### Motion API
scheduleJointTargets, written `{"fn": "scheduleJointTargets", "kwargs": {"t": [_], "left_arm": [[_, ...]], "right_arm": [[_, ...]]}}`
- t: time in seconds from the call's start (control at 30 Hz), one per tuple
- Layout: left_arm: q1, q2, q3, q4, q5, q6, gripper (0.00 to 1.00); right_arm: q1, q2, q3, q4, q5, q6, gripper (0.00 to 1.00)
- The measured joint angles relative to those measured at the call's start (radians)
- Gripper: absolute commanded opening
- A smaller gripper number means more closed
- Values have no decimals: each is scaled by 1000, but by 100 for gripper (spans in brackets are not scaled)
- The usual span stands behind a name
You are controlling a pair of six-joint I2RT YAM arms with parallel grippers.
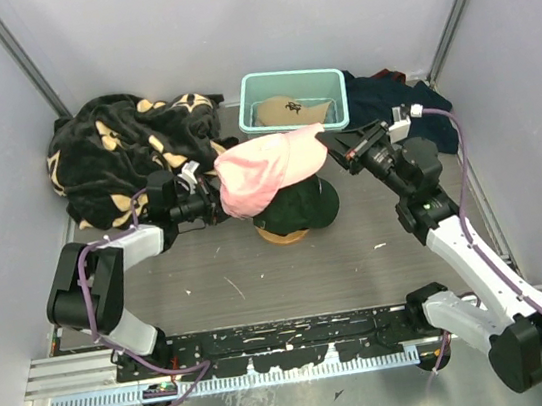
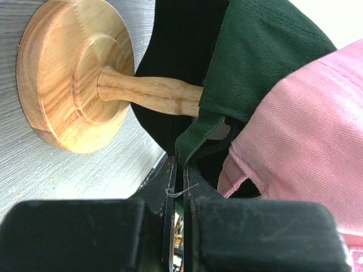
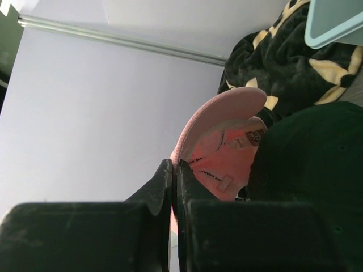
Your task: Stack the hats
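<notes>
A pink hat (image 1: 266, 168) hangs tilted over a dark green hat (image 1: 303, 203) that sits on a wooden stand (image 1: 283, 234). My right gripper (image 1: 335, 154) is shut on the pink hat's brim (image 3: 227, 107), holding it up. My left gripper (image 1: 215, 203) is shut on the green hat's lower edge (image 2: 187, 141), beside the stand's post (image 2: 147, 90). Black fabric (image 2: 176, 51) shows under the green hat; I cannot tell if it is the black hat. The tan hat (image 1: 283, 110) lies in a teal bin (image 1: 255, 89) at the back.
A big black blanket with tan marks (image 1: 122, 148) is heaped at the back left, close behind my left arm. A dark navy cloth (image 1: 387, 96) lies right of the bin. Grey walls close in both sides.
</notes>
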State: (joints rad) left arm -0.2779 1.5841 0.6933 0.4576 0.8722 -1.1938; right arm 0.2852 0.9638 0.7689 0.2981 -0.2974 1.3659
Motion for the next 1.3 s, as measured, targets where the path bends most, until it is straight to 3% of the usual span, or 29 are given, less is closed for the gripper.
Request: {"fn": "scheduleJointTargets", "kwargs": {"t": [0.3, 0.77, 1.3], "left_arm": [[-1, 19, -19, 40, -3, -23, 2], [-1, 40, -34, 87, -4, -51, 2], [-1, 74, -35, 134, -3, -73, 2]], "right_arm": [[-94, -104, -99, -92, -38, 0, 1], [-220, -87, -182, -109, -126, -43, 1], [-253, -120, -259, -185, -176, -166, 1]]}}
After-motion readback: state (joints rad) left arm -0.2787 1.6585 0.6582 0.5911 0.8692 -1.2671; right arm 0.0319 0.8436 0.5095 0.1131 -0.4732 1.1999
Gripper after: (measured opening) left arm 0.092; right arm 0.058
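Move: The pink hat is already pinched by its bill in the right hand. The green hat on the stand lies about 8 cm to that hand's left, 2 cm nearer the base and 16 cm below; the stand's base is some 9 cm left and 34 below, and the teal bin stands about 26 cm farther out and 4 left, 30 below. The left hand already grips the green hat's back strap, the hat's middle being about 11 cm to its right, level fore and aft, 5 cm above. Downward and to its right goes the right hand, sinking about 13 cm and shifting some 6 cm right in the first two thirds, then mostly straight down, drawing the pink hat by its pinched bill down over the green one. The wrist tips the bill down and rolls its left side lower, 10 degrees or so each. The left hand keeps its pinch on the green strap, easing down 1.5 cm. ##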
